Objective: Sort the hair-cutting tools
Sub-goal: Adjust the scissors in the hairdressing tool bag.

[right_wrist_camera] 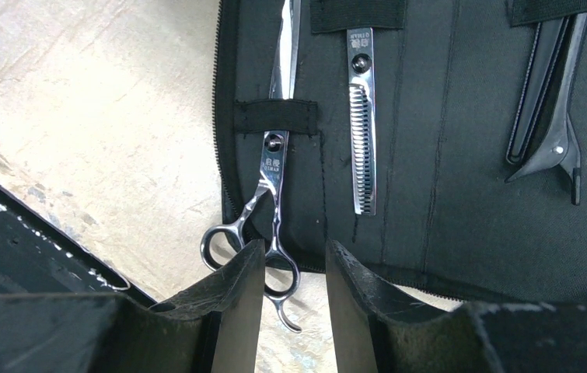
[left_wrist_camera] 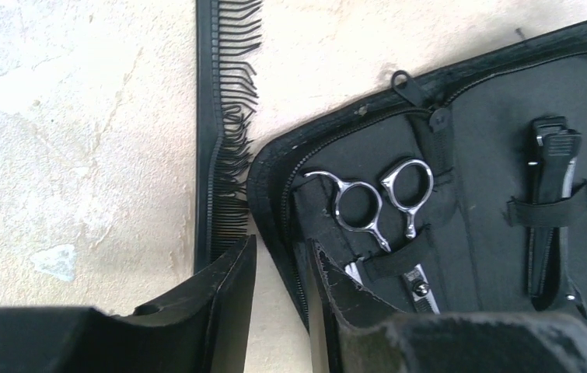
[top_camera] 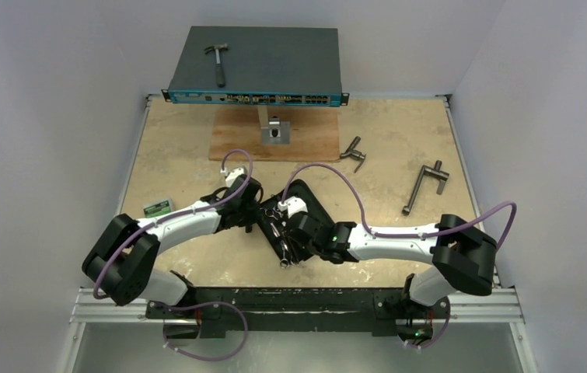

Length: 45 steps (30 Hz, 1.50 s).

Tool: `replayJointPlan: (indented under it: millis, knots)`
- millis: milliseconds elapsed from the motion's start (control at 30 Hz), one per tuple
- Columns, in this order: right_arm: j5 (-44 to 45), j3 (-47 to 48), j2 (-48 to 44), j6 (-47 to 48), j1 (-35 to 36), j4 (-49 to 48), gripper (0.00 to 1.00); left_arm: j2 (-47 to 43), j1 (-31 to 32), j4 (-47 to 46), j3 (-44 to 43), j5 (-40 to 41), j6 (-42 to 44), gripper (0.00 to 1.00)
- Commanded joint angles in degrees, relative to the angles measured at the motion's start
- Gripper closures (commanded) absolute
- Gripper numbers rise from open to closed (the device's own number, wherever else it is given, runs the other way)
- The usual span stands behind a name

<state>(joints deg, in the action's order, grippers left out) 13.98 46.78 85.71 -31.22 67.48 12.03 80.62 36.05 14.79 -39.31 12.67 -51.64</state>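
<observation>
An open black case [left_wrist_camera: 476, 140] lies at the table's middle [top_camera: 310, 203]. Thinning scissors [left_wrist_camera: 375, 200] sit strapped inside it, and a black hair clip [left_wrist_camera: 552, 202] is tucked under a band. The black comb [left_wrist_camera: 220, 132] lies on the table just left of the case. My left gripper [left_wrist_camera: 282, 268] hovers over the case's left rim, jaws apart, the zip edge between them. A second pair of silver scissors [right_wrist_camera: 270, 210] sits under a strap, its handles sticking out over the case's edge. My right gripper [right_wrist_camera: 294, 268] stands open around one finger ring, not touching it.
A hammer [top_camera: 218, 61] lies on a network switch [top_camera: 259, 74] at the back. A wooden board [top_camera: 313, 141] holds a grey block [top_camera: 275, 132]. Two grey T-handled tools [top_camera: 354, 151] [top_camera: 426, 185] lie right. A small green box [top_camera: 156, 207] sits left.
</observation>
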Motion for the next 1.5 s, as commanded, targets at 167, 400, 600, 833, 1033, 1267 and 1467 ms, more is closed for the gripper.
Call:
replayJointPlan:
  millis: [167,400,600,833,1033,1267,1467]
  knots:
    - [-0.30,-0.48,-2.05,0.16,-0.03,-1.33,0.67,2.52,-0.28,1.52,-1.75,1.16,0.84,0.87]
    - [-1.85,-1.03,-2.50,2.33,0.00,-1.02,0.68,2.36,-0.28,1.02,-1.83,0.83,1.18,1.00]
    - [-2.59,-0.63,-2.47,5.02,0.03,-0.69,0.65,2.31,-0.28,-0.33,-0.91,-0.67,0.59,1.00]
    - [-3.47,1.03,0.07,4.88,0.31,0.11,0.65,2.52,-0.28,-2.76,0.74,-2.59,-1.42,1.00]
    - [-3.94,1.12,0.65,3.57,1.10,-1.25,0.65,2.03,-0.25,-3.33,1.49,-3.04,-1.79,1.00]
    - [-4.47,2.76,2.98,2.47,3.01,-1.56,0.65,1.23,-0.23,-3.77,2.07,-3.70,-2.71,1.00]
    - [-2.35,3.53,4.84,0.93,3.53,0.07,0.66,0.79,-0.19,-4.40,3.16,-3.96,-3.35,1.00]
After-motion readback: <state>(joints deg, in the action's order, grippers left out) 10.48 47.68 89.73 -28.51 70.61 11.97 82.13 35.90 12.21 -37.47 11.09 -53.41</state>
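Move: The left hand's slightly open fingers stand over the bag's left edge, which is directly under them by about 1 cm; the comb's middle lies 3 cm left and 4 cm ahead, and the thinning scissors some 7 cm right and 3 cm back. From the right hand, the scissors' finger rings lie about 2 cm back, 1 cm left and 4 cm below, with the thinning scissors around 6 cm ahead and 2 cm left of the hand. The left hand sinks about 1 cm onto the bag's left edge beside the comb, shuts its fingers fully on it in a pinch, and then keeps that hold nearly still. The right hand at first hardly moves, then draws back some 2.5 cm, sinks about 2 cm and edges left towards the end, turning slightly counter-clockwise, to bring its still part-open fingers down close over the scissors' finger rings without closing on them. ##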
